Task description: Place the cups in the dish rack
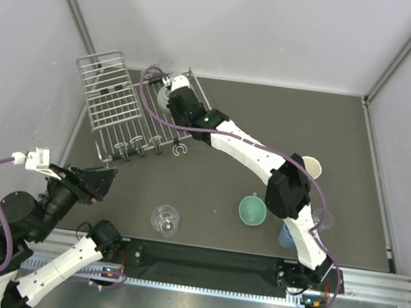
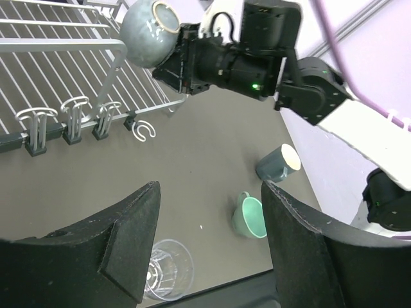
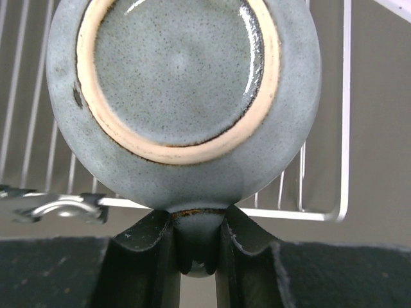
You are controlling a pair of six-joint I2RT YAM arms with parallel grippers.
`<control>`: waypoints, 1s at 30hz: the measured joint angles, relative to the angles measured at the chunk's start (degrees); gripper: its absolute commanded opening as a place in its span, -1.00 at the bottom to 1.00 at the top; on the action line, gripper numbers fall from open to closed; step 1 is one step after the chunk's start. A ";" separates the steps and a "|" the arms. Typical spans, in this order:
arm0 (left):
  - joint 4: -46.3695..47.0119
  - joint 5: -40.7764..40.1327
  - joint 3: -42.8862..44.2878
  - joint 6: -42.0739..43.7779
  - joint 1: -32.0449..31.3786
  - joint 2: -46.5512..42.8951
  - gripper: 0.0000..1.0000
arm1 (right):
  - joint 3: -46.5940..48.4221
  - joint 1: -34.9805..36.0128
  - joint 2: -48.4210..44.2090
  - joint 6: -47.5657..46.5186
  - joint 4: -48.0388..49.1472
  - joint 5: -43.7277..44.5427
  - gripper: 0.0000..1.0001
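The silver wire dish rack (image 1: pixel 113 103) stands at the far left. Over its right end my right gripper (image 1: pixel 174 91) is shut on the handle of the grey-teal mug (image 1: pixel 162 97). The right wrist view shows the mug's glazed base (image 3: pixel 183 96) facing the camera, with the handle pinched between the fingers (image 3: pixel 144 256). My left gripper (image 1: pixel 100 181) hangs open and holds nothing at the near left. Far below and past its fingers (image 2: pixel 122 237) I see a clear glass (image 2: pixel 168 269) and the mint-green mug (image 2: pixel 250 217).
On the dark mat are the clear glass (image 1: pixel 165 220), the mint-green mug (image 1: pixel 252 210), a cream-lined cup (image 1: pixel 311 167) standing upright, a blue tumbler (image 1: pixel 287 235) and another clear glass (image 1: pixel 324 219) partly behind the right arm. Small hooks (image 2: pixel 38 125) line the rack's near edge.
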 measured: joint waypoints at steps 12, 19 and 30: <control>-1.57 -0.07 0.13 0.04 0.00 -0.02 0.36 | 1.46 -1.14 6.78 -0.55 3.87 -4.66 -1.00; -1.97 -0.33 0.13 0.02 0.00 -0.04 0.36 | 4.57 -1.20 11.13 0.02 5.81 -6.88 -1.00; -2.62 -1.51 0.13 0.00 0.00 -0.04 0.36 | 8.00 -1.40 15.34 0.15 7.93 -9.09 -0.96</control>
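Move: Your right hand holds the grey cup by its handle above the dish rack; the middle of the rack's wire floor lies about 6 cm ahead, 5 cm left and 13 cm below. The raised side rack is some 20 cm left, 4 cm ahead and 4 cm lower. The black clips sit about 5 cm back and 11 cm left, 13 cm down. From the left hand, the floor's middle lies about 35 cm ahead, 2 cm right and 28 cm down. Lower the right gripper about 8 cm towards the dish rack's wire floor, almost straight down at first, then sweep about 5 cm left over the wires as it sinks, slowing towards the end. Keep the fingers pinched on the grey cup's handle, the cup's base facing back to the wrist, and let the wrist turn only slightly counter-clockwise. ##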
